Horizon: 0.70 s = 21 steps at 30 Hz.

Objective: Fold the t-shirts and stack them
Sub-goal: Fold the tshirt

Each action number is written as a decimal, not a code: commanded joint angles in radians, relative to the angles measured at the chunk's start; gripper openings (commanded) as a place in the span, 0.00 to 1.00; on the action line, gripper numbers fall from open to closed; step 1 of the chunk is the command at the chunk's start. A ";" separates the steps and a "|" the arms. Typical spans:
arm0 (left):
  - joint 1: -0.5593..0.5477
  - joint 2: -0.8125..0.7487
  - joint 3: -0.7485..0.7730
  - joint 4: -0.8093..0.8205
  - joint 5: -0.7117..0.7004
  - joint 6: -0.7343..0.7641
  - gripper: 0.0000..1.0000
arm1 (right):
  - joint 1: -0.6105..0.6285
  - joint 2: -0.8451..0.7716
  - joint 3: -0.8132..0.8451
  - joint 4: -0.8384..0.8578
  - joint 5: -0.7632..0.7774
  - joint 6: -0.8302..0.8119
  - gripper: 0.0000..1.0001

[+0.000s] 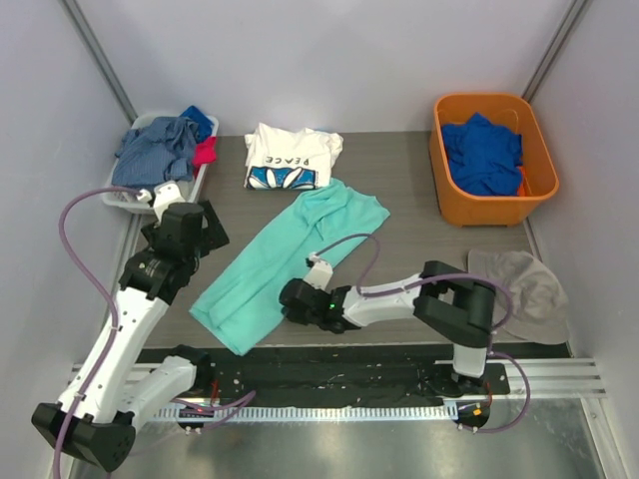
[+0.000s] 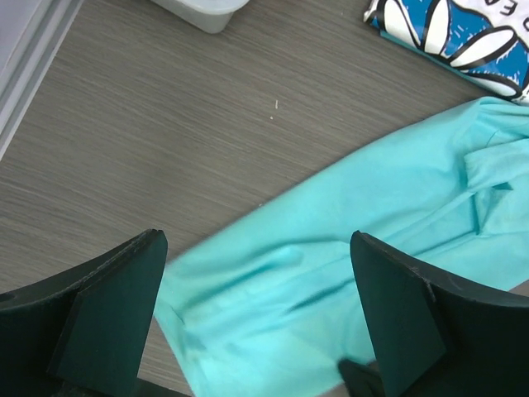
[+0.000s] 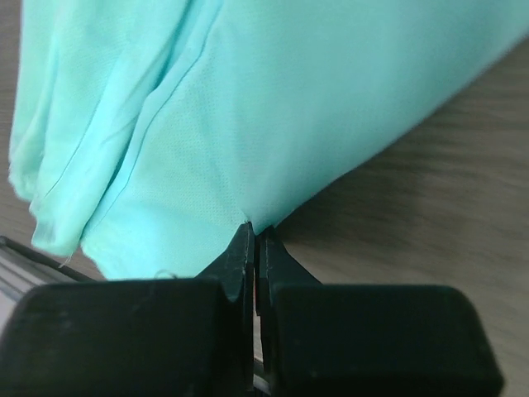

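The mint-teal t-shirt [image 1: 280,259] lies stretched in a long diagonal strip across the table's middle. Behind it lies the folded white PEACE t-shirt [image 1: 290,158], whose blue flower print [image 2: 450,37] also shows in the left wrist view. My right gripper [image 1: 287,299] lies low on the table at the strip's near right edge. In its own view the right gripper [image 3: 254,233] is shut, pinching the teal cloth's edge [image 3: 273,124] at the jaw tips. My left gripper [image 1: 205,235] hovers left of the strip. Its fingers [image 2: 116,306] stand wide open above bare table, holding nothing.
An orange bin [image 1: 539,140] holding a royal blue garment [image 1: 482,155] stands at the back right. A white basket [image 1: 125,198] of grey-blue clothes [image 1: 155,150] sits at the back left, its corner [image 2: 207,10] showing in the left wrist view. A grey cloth [image 1: 524,289] lies at the right.
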<state>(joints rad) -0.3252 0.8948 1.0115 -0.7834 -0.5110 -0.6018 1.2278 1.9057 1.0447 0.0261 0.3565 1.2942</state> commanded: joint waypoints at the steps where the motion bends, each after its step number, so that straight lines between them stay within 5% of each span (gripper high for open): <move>1: 0.000 0.006 -0.014 0.012 0.015 -0.007 0.99 | 0.006 -0.266 -0.178 -0.176 0.122 -0.004 0.01; 11: 0.000 0.052 -0.034 0.035 0.081 -0.012 0.99 | -0.002 -0.714 -0.341 -0.660 0.219 0.006 0.02; 21: -0.002 0.116 -0.079 0.119 0.169 -0.013 0.99 | -0.002 -1.011 -0.462 -0.876 0.105 0.100 0.01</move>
<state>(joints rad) -0.3252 0.9916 0.9455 -0.7418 -0.3943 -0.6025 1.2247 0.9543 0.6048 -0.7136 0.4732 1.3293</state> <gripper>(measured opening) 0.991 0.028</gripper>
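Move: My right hand is pinching the turquoise t-shirt by its right-hand long side. The bare table it drags towards lies about 24 cm right and 6 cm back, by the front edge. The t-shirt's middle is some 12 cm ahead, its near end about 16 cm left and 4 cm back, and the folded white t-shirt about 40 cm straight ahead. From my left hand, the turquoise t-shirt's middle is about 21 cm right, 4 cm ahead and 22 cm below. Keeping its shut grip on the t-shirt's side, my right hand sweeps fast to the right, about 24 cm, drawing back some 6 cm towards the front edge. It starts level, then lifts about 6 cm, while its left side rolls down some 13 degrees. My empty left hand, still wide open, sinks about 5 cm and drifts slightly right, fingers tipping down. ##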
